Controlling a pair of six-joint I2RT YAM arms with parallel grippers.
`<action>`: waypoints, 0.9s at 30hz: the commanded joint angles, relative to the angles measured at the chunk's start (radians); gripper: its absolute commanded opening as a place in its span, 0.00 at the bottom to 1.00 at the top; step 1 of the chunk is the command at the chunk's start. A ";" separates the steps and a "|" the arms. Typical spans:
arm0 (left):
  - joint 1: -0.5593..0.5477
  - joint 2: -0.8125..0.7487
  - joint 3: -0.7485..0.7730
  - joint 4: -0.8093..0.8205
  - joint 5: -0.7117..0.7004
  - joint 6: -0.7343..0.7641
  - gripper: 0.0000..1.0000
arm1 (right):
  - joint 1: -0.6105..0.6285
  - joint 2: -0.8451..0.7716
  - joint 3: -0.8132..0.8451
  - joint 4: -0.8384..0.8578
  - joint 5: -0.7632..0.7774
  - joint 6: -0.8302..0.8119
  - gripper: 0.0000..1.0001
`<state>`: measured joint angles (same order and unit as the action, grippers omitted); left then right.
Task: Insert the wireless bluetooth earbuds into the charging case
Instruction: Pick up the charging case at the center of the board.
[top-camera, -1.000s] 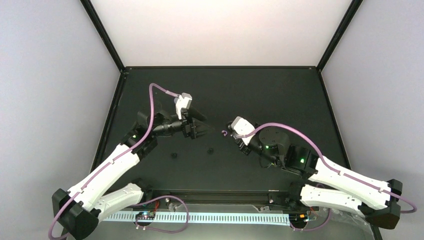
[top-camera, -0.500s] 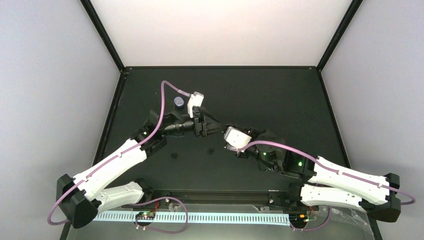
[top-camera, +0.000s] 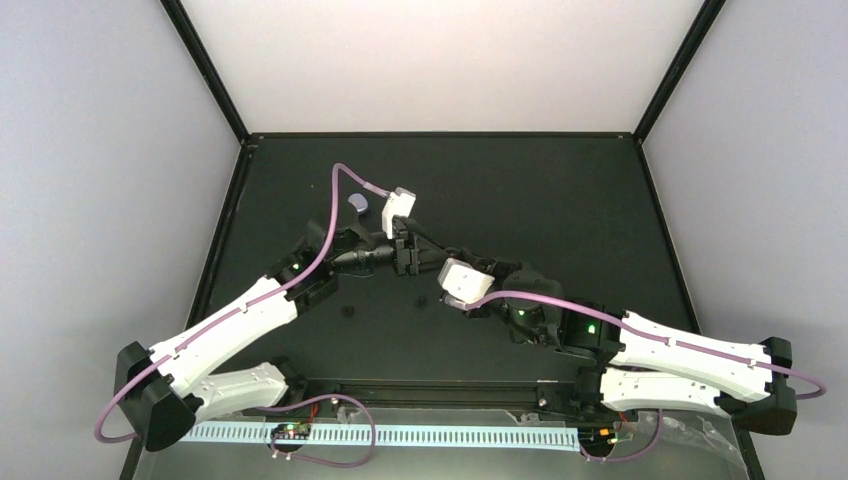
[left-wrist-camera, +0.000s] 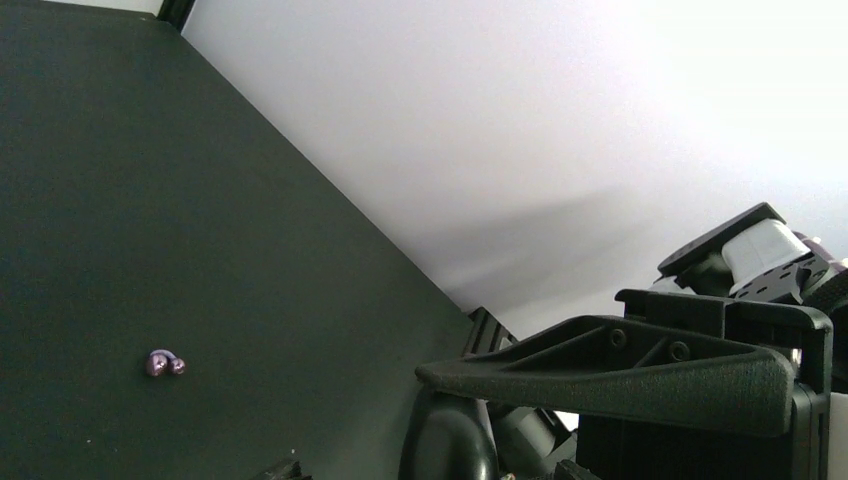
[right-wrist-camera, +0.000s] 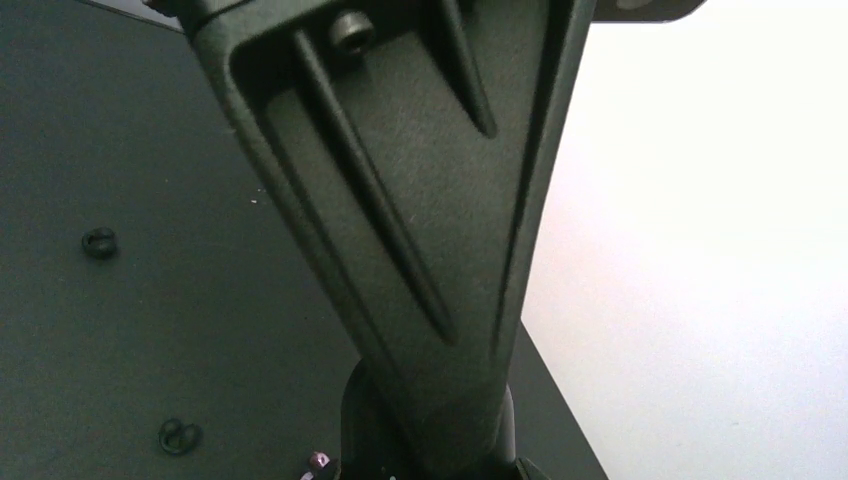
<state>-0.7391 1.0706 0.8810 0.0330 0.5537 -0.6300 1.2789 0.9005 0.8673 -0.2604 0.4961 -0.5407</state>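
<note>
The lavender charging case (top-camera: 357, 205) lies on the black mat behind the left wrist, touched by neither arm. Two tiny black earbuds (top-camera: 349, 311) (top-camera: 421, 300) lie loose nearer the arm bases. The right wrist view shows the earbuds too (right-wrist-camera: 99, 242) (right-wrist-camera: 178, 436). My left gripper (top-camera: 425, 255) and right gripper (top-camera: 442, 268) meet tip to tip mid-table. A glossy black rounded piece (left-wrist-camera: 450, 440) sits at the right gripper's fingertip (right-wrist-camera: 430, 390). That piece stands between the left gripper's parted fingers (left-wrist-camera: 600, 375). The right gripper's second finger is hidden.
A tiny purple hooked bit (left-wrist-camera: 163, 363) lies on the mat close to the grippers. It also shows by the right gripper's tip (right-wrist-camera: 318, 461). Black frame posts and pale walls border the mat (top-camera: 520, 190).
Both arms have swung inward until their grippers meet. The left gripper's fingers have narrowed. The left wrist has moved right, uncovering the lavender case behind it.
</note>
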 joint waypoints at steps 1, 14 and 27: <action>-0.021 0.009 0.027 -0.018 0.007 0.008 0.65 | 0.008 0.002 0.019 0.044 0.030 -0.014 0.34; -0.046 0.046 0.030 -0.001 0.028 0.006 0.47 | 0.007 0.002 0.021 0.063 0.029 -0.016 0.36; -0.058 0.061 0.029 0.033 0.044 -0.016 0.36 | 0.008 0.020 0.028 0.109 0.006 -0.021 0.36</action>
<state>-0.7818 1.1152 0.8810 0.0406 0.5701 -0.6327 1.2797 0.9188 0.8673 -0.2104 0.4950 -0.5461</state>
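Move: The black charging case is already held up in my right fingers, its middle barely 1 cm ahead of and 1 cm left of that hand's point. From my left hand it lies about 2 cm right, 1 cm back and 1 cm lower. On the board some 31 cm below my left hand, one pink earbud lies about 14 cm ahead and level sideways, the other 13 cm ahead and 12 cm right, and a black earbud 6 cm ahead and 6 cm left. I close my left fingers around the charging case, from about two-thirds open to a little over a third, while easing that hand some 2 cm to the right, about 1.5 cm down and 1 cm back, nearly without turning. My right hand keeps its hold on the case and stays almost in place; whether my left pads already pinch the case can't be seen. ##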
